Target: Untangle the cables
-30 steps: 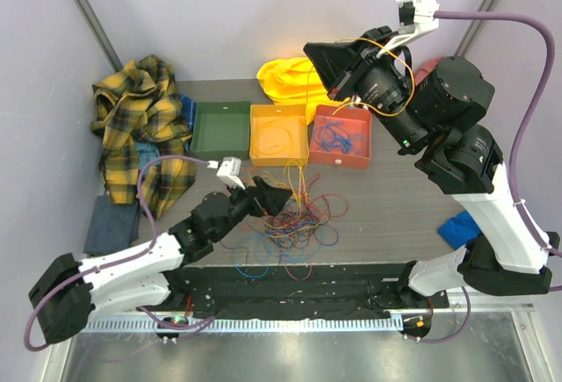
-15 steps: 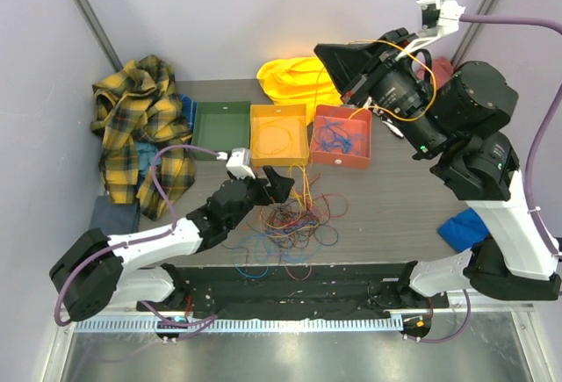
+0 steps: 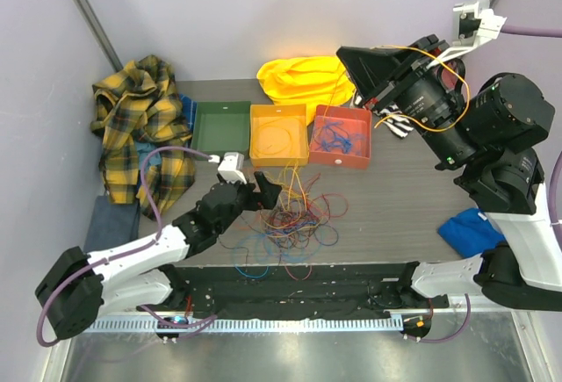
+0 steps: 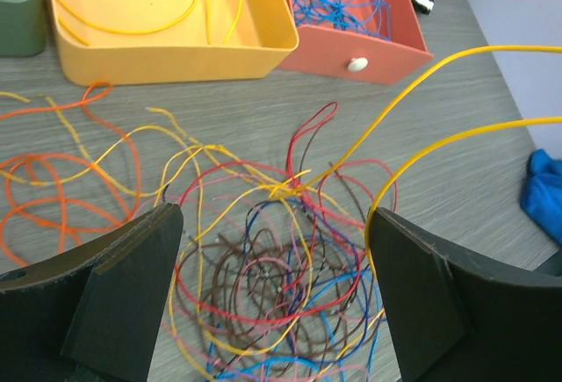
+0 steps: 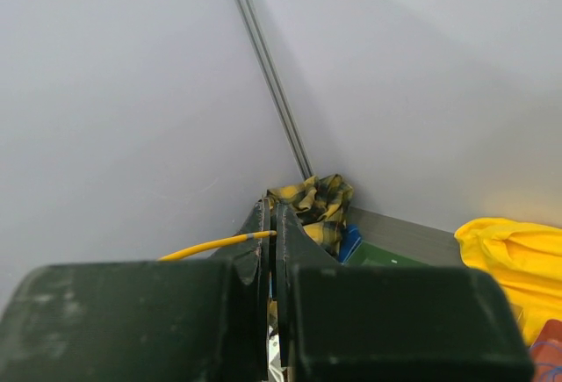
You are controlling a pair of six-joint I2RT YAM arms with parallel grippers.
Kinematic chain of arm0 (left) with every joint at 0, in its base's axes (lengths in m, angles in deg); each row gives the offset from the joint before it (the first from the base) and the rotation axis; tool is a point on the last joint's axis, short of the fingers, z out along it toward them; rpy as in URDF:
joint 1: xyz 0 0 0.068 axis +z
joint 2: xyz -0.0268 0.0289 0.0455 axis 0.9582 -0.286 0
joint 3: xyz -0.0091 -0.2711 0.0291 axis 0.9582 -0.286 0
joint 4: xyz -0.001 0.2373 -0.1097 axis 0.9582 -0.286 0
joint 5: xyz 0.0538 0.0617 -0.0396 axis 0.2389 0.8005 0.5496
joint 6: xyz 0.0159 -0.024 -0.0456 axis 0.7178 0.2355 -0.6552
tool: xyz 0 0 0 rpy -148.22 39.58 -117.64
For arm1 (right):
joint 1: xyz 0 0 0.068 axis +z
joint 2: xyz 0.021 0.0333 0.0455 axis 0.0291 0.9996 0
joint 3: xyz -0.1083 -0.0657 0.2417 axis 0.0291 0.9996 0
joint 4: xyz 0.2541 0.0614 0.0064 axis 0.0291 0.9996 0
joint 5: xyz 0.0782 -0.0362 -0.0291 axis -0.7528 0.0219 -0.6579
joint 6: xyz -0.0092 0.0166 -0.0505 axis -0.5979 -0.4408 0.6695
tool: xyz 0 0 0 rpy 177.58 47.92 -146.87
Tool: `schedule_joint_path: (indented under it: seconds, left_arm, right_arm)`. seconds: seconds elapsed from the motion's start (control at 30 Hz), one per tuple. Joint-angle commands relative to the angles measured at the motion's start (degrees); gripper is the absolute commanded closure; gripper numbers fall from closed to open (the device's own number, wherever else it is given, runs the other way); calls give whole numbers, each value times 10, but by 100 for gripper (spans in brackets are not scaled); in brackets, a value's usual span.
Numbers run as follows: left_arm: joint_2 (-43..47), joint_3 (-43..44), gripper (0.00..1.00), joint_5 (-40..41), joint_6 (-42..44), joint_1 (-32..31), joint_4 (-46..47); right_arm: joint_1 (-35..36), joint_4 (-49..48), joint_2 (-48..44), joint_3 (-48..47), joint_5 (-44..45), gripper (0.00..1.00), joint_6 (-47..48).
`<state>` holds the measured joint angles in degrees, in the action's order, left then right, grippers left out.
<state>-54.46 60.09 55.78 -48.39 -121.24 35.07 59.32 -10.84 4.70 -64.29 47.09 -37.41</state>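
The cables lie in a loose tangle of red, yellow, blue, brown and orange loops on the dark table, seen close in the left wrist view. My left gripper hangs open just above the heap's left side, its jaws wide apart with nothing between them. My right gripper is raised high at the back right, shut on a yellow cable. That yellow cable rises in two strands from the tangle toward the upper right. An orange cable lies apart to the left.
Three trays stand behind the heap: green, yellow with a yellow cable in it, red with blue cables. A plaid cloth lies at the back left, a yellow cloth at the back, a blue cloth on the right.
My right arm has swung up and to the right, drawing the yellow cable with it. The left gripper has shifted a little over the tangle and narrowed slightly.
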Motion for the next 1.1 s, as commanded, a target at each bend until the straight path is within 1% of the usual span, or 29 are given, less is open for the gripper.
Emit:
schedule_joint_path:
  seconds: [0.0, 0.03, 0.07, 0.13, 0.2, 0.23, 0.27, 0.3, 0.33, 0.43, 0.47, 0.53, 0.57, 0.63, 0.67, 0.73, 0.77, 0.87, 0.97, 1.07]
  left_arm:
    - [38, -20, 11, -12, 33, 1, -6]
    - [34, -16, 14, -16, 43, 1, -9]
    - [18, -8, 23, -18, 45, 1, -17]
    - [-1, 12, 33, -17, 43, 2, -49]
    - [-17, 16, 49, -9, 36, 2, -62]
    - [-19, 15, 59, -2, 35, 2, -71]
    - [-20, 17, 82, 4, 28, 2, -81]
    - [-22, 21, 99, 14, 23, 2, -94]
    - [-24, 26, 100, 36, 16, 2, -134]
    - [-23, 38, 100, 68, -5, 3, -198]
    - [-19, 40, 100, 74, -22, 7, -235]
    - [-2, 36, 100, 90, -46, 11, -266]
    - [6, 34, 100, 90, -61, 21, -294]
    - [15, 22, 100, 86, -101, 36, -317]
    - [14, 20, 100, 73, -115, 57, -338]
    - [4, 12, 100, 47, -144, 80, -354]
    - [-12, 10, 100, 27, -155, 104, -363]
    - [-55, 11, 100, 1, -172, 128, -385]
    - [-74, 14, 100, -18, -175, 128, -382]
    - [-71, 12, 100, -30, -176, 128, -365]
  right_arm:
    - [1, -22, -12, 14, 2, 99, 12]
    - [2, -25, -14, 18, 1, 99, 12]
    - [1, -27, -16, 25, 2, 99, 12]
    - [1, -32, -23, 31, 2, 99, 11]
    - [2, -31, -28, 38, 4, 99, 11]
    - [2, -30, -34, 41, 6, 99, 10]
    - [1, -31, -37, 45, 8, 99, 10]
    - [1, -30, -40, 49, 10, 99, 10]
    - [2, -30, -45, 49, 15, 99, 11]
    - [2, -30, -54, 59, 21, 99, 14]
    - [2, -31, -55, 63, 23, 99, 15]
    - [2, -32, -57, 66, 25, 99, 17]
    - [2, -32, -58, 68, 28, 99, 18]
    - [2, -36, -59, 68, 28, 99, 21]
    - [2, -37, -60, 66, 28, 99, 23]
    - [1, -40, -61, 61, 30, 99, 29]
    - [2, -41, -60, 55, 34, 99, 30]
    - [2, -41, -60, 46, 32, 99, 31]
    - [2, -40, -59, 48, 32, 99, 31]
    - [2, -35, -57, 56, 39, 99, 34]
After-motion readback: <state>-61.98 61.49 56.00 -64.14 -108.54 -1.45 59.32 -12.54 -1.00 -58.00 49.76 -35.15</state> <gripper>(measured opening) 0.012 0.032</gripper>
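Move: The yellow cable runs past the inside of the left hand's right finger, roughly 3 cm to the right of the hand point, 2 cm back and about level with it. The tangle lies some 5 cm back, 4 cm right and 15 cm below the left hand; the orange coil about 5 cm ahead, 7 cm left, equally low; the orange bin some 19 cm straight ahead, 13 cm down. From the raised right hand, that stretch of cable is roughly 4 cm ahead, 8 cm left, 48 cm below. Downward first, the left fingers shut on the yellow cable beside them, then the hand sweeps about 11 cm left and on down, some 14 cm lower in all and slightly back, drawing the cable away from the tangle to just above the bare table. The wrist tips about 35 degrees down and swings counter-clockwise. The right hand, still pinching yellow cable up high, dips slightly and eases about 3 cm right. ##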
